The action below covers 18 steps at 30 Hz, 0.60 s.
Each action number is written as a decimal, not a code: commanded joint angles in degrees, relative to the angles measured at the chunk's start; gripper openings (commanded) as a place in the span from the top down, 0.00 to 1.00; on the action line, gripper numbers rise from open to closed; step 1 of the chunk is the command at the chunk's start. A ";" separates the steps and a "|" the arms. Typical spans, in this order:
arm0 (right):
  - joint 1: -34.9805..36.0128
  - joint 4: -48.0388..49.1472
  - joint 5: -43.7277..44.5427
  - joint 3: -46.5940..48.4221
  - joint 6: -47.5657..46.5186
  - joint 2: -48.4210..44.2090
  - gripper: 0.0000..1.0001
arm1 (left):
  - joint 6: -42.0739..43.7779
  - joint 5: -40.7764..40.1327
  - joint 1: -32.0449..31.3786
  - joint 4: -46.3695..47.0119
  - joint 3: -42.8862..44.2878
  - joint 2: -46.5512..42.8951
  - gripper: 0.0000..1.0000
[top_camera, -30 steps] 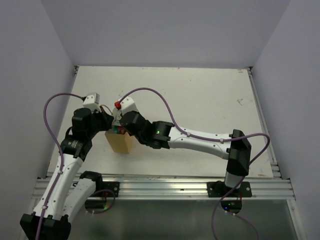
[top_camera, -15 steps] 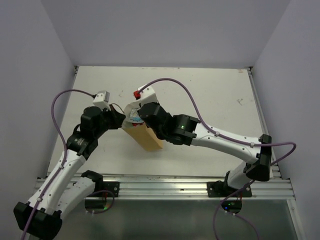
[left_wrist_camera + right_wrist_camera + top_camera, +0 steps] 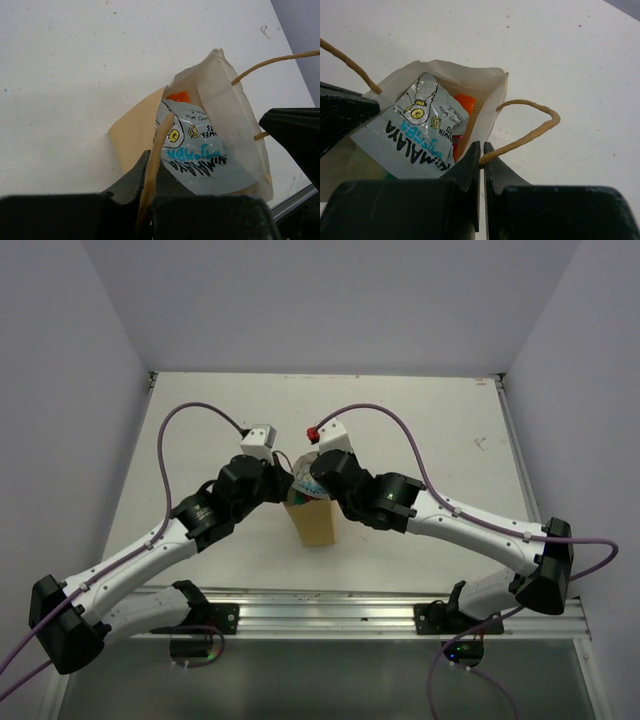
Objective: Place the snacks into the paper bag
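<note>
The tan paper bag hangs upright between my two grippers at the table's middle. My left gripper is shut on the bag's near handle at the rim. My right gripper is shut on the other handle, where it loops out from the opposite rim. Inside the open bag lies a silvery-blue packet on top, and a red-orange packet shows beneath it. The left wrist view shows the same silvery packet and orange corner. Other snacks are hidden.
The white table spreads around the bag, with a raised rail along its right edge. Purple cables arc over both arms. An aluminium rail runs along the near edge.
Both arms carried the bag to the right, from the left part of the table to its middle. The bag was tilted half a second ago and now stands straighter.
</note>
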 commanded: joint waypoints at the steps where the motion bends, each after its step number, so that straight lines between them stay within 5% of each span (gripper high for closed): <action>1: -1.56 1.79 1.33 -1.66 2.20 -4.15 1.00 | -2.03 -5.66 -4.03 4.77 3.32 1.37 1.00; 10: -3.06 1.97 0.54 -5.88 3.61 -5.64 0.98 | -1.95 -7.07 -6.15 5.12 2.96 1.90 1.00; 12: -3.06 2.23 0.63 -6.06 3.79 -5.91 0.58 | -1.16 -7.15 -6.41 5.82 3.14 1.99 0.99; 13: -3.06 3.02 0.54 -6.23 3.61 -6.43 0.45 | -0.72 -7.42 -6.85 6.09 3.31 1.90 0.92; 14: -3.15 3.46 0.37 -6.50 2.83 -6.78 0.30 | -0.02 -7.94 -7.29 7.31 3.58 1.72 0.74; 16: -3.06 5.56 -0.34 -6.76 1.60 -8.53 0.22 | 2.96 -9.96 -8.77 8.72 4.80 1.20 0.58; 17: -3.15 6.18 -0.42 -6.76 0.11 -9.24 0.09 | 4.19 -10.14 -9.05 10.55 5.42 1.11 0.46; 18: -3.06 6.80 -0.86 -6.76 -0.60 -9.86 0.09 | 6.12 -9.88 -9.22 11.18 6.90 1.02 0.43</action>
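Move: The paper bag hangs by its rope handles, pinched in both hands. Its middle lies about 5 cm to the right of the left hand and 5 cm to the left of the right hand, roughly level ahead, some 12 cm below the left and 14 cm below the right. The silver snack packet lies in the mouth, 5 cm right of the left hand and 6 cm below it; the orange packet is 3 cm ahead of it, just deeper. The paper bag, still held by both handles, is eased about 2 cm farther right and slightly down: the right hand goes right and sinks roughly 1.5 cm, the left goes right and dips under 1 cm. Both then pause and open, the right nearly wide, the left about halfway, unpinching the rope handles, while the left hand starts to rise 2 cm. ##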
